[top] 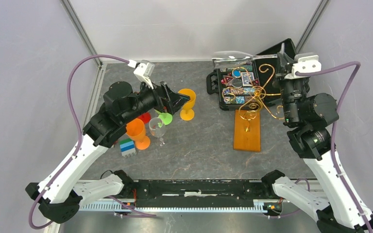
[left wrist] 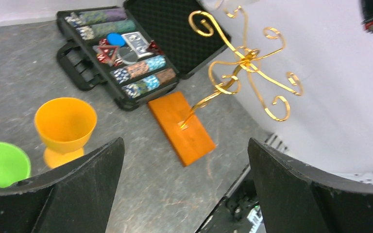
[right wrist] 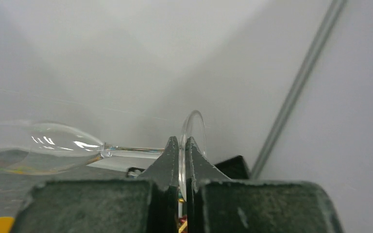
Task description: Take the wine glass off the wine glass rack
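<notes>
The wine glass (top: 229, 58) is clear and lies level in the air over the open black case, its bowl pointing left. My right gripper (top: 282, 57) is shut on its round foot (right wrist: 194, 127); in the right wrist view the foot's disc stands edge-on between the fingertips of that gripper (right wrist: 182, 145), and the stem runs left to the bowl (right wrist: 34, 148). The wine glass rack (top: 258, 92), gold wire on an orange wooden base (top: 247, 131), stands just below and in front; whether the glass touches its curls I cannot tell. My left gripper (top: 183, 98) hangs open and empty over the cups, facing the wine glass rack (left wrist: 245, 60).
An open black case (top: 234, 87) of coloured chips lies behind the rack. At the left stand a yellow-orange goblet (top: 188, 103), a green cup (top: 165, 117), a clear glass (top: 157, 129), an orange cup (top: 138, 133) and a striped block (top: 127, 147). Walls close in at the back and sides.
</notes>
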`<state>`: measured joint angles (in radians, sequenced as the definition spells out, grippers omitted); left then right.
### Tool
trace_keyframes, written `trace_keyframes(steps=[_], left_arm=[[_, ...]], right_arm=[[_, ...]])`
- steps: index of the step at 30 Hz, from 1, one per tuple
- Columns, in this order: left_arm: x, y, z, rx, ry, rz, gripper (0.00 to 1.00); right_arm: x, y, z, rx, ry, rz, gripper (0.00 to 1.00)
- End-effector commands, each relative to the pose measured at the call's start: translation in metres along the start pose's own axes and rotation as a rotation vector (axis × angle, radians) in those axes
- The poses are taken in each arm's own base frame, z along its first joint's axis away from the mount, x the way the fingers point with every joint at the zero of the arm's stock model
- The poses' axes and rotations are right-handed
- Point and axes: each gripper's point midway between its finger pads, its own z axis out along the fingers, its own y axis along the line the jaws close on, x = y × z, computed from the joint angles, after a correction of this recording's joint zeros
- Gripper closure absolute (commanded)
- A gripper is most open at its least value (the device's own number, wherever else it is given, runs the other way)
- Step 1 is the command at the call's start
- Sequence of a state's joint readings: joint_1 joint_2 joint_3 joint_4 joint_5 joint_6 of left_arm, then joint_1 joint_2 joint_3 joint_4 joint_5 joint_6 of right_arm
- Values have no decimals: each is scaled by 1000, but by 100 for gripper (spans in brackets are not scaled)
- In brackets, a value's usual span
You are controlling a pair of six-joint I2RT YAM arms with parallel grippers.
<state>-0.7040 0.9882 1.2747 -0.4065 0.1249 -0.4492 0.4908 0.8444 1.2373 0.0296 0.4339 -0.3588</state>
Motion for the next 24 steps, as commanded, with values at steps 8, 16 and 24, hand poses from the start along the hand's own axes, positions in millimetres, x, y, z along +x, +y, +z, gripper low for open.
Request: trace_keyframes(steps=[8, 16, 24], left_arm=[[-50, -60, -5, 285, -191, -135, 11], [-51, -57, -4, 262, -197, -174, 47], [-49, -61, -5, 280, -174, -183, 48]], right_arm=[[-9, 87, -9, -384, -95, 342, 100], [-6, 103, -10, -439, -98, 409, 100], [-8, 106, -11, -455, -107, 434, 100]])
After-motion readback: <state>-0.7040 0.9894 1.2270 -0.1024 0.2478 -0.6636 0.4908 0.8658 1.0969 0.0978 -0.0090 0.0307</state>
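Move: The right hand already pinches the wine glass by its foot, the bowl reaching left. Its goal, the empty left gripper, lies about 30 cm left, 5 cm nearer and 12 cm lower; the gold rack is some 33 cm below, 3 cm back and 2 cm left. From the left hand the glass's middle is roughly 20 cm right, 6 cm ahead, 12 cm above; the yellow cup stands 9 cm ahead, 2 cm right, about 32 cm below. Right hand carries the wine glass some 10 cm left and down towards the rising, half-closing left hand. ##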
